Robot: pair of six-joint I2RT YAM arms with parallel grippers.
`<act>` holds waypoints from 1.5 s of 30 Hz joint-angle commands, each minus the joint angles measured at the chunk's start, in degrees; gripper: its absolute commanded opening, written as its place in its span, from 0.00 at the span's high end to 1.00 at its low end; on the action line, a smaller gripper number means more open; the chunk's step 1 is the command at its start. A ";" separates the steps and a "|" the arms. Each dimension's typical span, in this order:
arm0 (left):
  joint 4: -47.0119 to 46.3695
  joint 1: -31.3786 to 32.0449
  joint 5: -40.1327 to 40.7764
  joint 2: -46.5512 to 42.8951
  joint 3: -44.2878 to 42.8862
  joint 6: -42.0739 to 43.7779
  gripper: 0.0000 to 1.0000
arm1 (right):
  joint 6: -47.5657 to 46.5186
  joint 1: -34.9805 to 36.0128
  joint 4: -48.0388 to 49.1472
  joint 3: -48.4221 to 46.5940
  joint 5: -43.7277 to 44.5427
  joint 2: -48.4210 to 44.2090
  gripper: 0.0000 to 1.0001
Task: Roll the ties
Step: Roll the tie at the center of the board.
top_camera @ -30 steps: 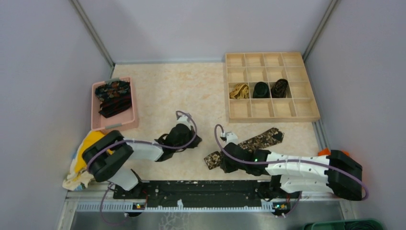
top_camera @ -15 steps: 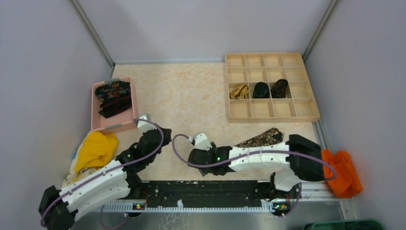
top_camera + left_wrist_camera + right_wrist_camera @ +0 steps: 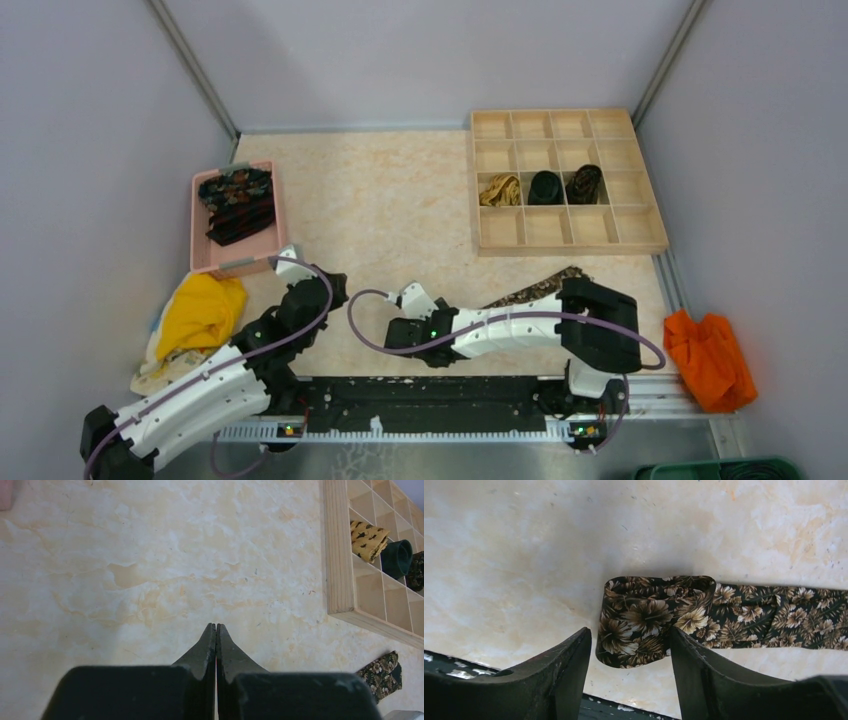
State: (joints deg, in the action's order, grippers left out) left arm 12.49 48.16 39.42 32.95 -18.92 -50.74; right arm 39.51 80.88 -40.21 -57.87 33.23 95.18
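A black-brown floral tie (image 3: 744,617) lies flat on the table, its end folded over into a short loop (image 3: 651,620). My right gripper (image 3: 629,632) is open, with the folded end lying between the two fingers and the right finger close to it. In the top view the right gripper (image 3: 395,335) is near the table's front edge and the arm covers most of that tie (image 3: 540,288). My left gripper (image 3: 216,626) is shut and empty over bare table, at the front left in the top view (image 3: 325,292). The tie's far end also shows in the left wrist view (image 3: 382,674).
A pink tray (image 3: 200,215) at the left holds several dark ties (image 3: 237,205). A wooden divided box (image 3: 565,240) at the back right holds a golden-tan roll (image 3: 499,189) and two dark rolls (image 3: 545,186). A yellow cloth (image 3: 200,312) lies front left and an orange cloth (image 3: 710,355) front right.
Over the second, my left arm swung back to the front left and my right arm swept left along the tie. In the last half second both shifted only slightly.
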 commanded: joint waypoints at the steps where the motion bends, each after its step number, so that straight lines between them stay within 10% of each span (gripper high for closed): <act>1: 1.02 0.09 0.67 0.60 0.62 0.16 1.00 | 3.99 0.59 -3.57 0.52 1.98 0.70 0.43; 14: -0.36 0.09 0.99 0.59 -0.59 2.34 1.00 | 4.62 -2.01 -3.74 -2.35 5.03 6.33 0.64; 20: -10.31 0.09 -0.70 3.20 1.55 7.61 1.00 | 5.69 -1.71 -8.66 -6.38 6.22 8.77 0.47; 31: -36.17 -3.95 -30.95 42.97 -9.13 14.26 1.00 | 13.67 -0.11 1.03 8.86 -3.44 -22.00 0.43; 45: -50.37 0.40 -58.28 65.20 -17.98 16.94 1.00 | 23.06 -3.73 10.95 32.29 -9.69 -34.07 1.00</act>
State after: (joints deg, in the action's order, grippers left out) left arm -34.92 45.80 -11.88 96.31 -35.29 -35.46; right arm 59.92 79.20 -35.29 -27.79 24.56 60.88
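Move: The rolled end of the tie sits right under the right hand, its middle about 2 cm ahead, 1 cm to the right and 2 cm below, between the open fingers. The unrolled tie's far end lies some 26 cm right and 14 cm ahead of this hand, the wooden tray's middle about 25 cm right and 35 cm ahead. From the left hand the roll is roughly 21 cm right, 10 cm back and 11 cm below. Already astride the roll, the right fingers narrow around it while easing a little right, down and forward, then reopen and come free upward by about 6 cm. The right hand then swings right and back over the tie's near edge, shutting its fingers and sinking beside the tie. Meanwhile the closed left hand sweeps some 22 cm right and down towards the roll, turning about 50 degrees clockwise. ##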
